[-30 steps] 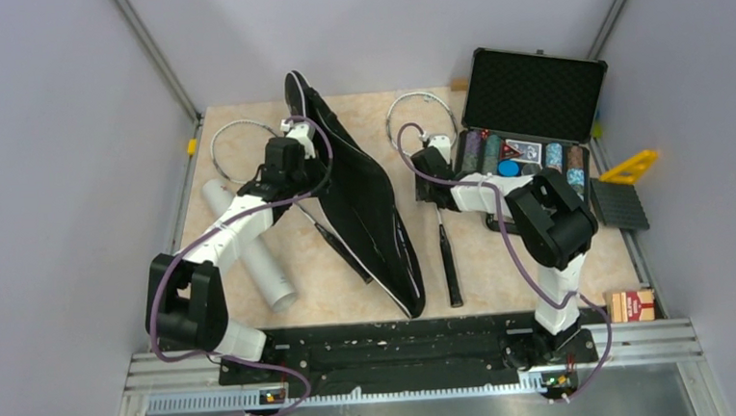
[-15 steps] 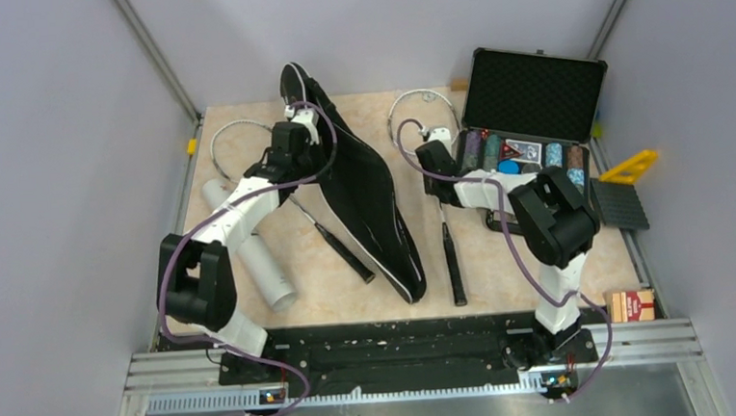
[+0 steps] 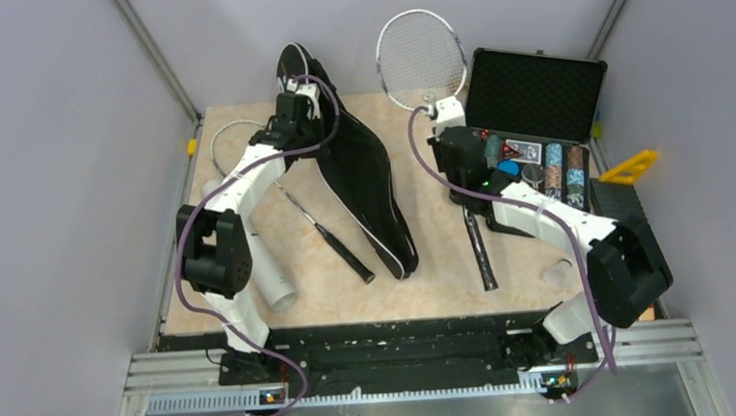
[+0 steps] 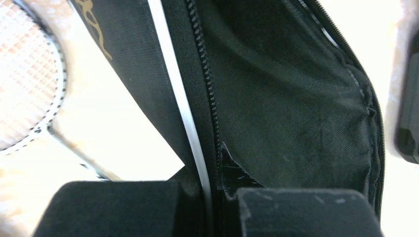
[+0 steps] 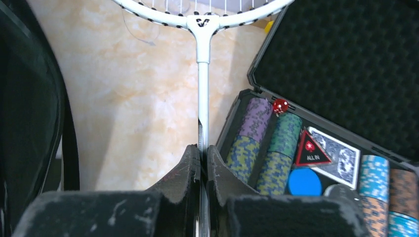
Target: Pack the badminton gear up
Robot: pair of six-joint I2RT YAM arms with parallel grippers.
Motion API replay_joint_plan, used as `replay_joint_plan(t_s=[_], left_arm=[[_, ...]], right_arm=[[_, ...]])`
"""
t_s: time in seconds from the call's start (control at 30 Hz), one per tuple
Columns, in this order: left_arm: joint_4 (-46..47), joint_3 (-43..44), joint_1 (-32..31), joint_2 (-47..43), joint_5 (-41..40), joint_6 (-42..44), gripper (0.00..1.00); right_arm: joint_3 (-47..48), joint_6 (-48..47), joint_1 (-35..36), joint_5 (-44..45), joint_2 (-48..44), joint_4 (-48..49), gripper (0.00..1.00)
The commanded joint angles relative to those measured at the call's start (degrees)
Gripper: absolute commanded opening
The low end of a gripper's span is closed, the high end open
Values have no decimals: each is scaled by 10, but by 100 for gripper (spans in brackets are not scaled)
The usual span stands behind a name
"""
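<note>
The long black bag (image 3: 358, 184) lies open down the middle of the table. My left gripper (image 3: 293, 111) is shut on its zipper edge near the wide end; in the left wrist view the white-piped rim (image 4: 178, 98) runs between my fingers (image 4: 210, 190). My right gripper (image 3: 444, 124) is shut on the thin shaft (image 5: 203, 89) of a white-framed racket (image 3: 422, 55), whose head stands raised at the back while its black handle (image 3: 480, 249) points toward me. A second racket (image 3: 230, 144) lies left of the bag. The white tube (image 3: 264, 272) lies at the near left.
The open black case of poker chips (image 3: 533, 121) sits just right of my right gripper, its chips (image 5: 257, 143) close beside the fingers. A small pale round object (image 3: 556, 274) rests near the right arm. Yellow and dark grey items (image 3: 623, 188) lie at the right edge.
My right gripper shut on the racket shaft and lifted it, so the head now stands up at the back. The right arm rose. My left gripper drew the bag's edge toward the back.
</note>
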Motion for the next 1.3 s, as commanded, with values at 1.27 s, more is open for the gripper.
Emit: replay_joint_plan(t_s=[1.27], left_arm=[[116, -75, 67, -51, 300, -30, 0]], right_arm=[[160, -118, 181, -100, 222, -10, 0]])
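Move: The right hand holds the racket by the shaft, head forward. From it the open bag's middle lies roughly 22 cm left, level with it and about 12 cm below; the chip case stands some 28 cm to its right, level and 17 cm lower. The left hand keeps the bag's zipped rim: the bag's middle is 9 cm right, 5 cm back and 8 cm below, the other racket's grip 3 cm right and 29 cm back, the white tube 28 cm left and 24 cm back. Leftward, the right hand carries the racket to the bag: first left and back, then down about 10 cm, then left again and slightly forward, some 15 cm left in all, turning 30 degrees counter-clockwise with its left side dipped. The left hand, still pinching the rim, draws it about 7 cm left and a little forward, then brings it mostly back, sinking slightly. Both grips stay shut. ##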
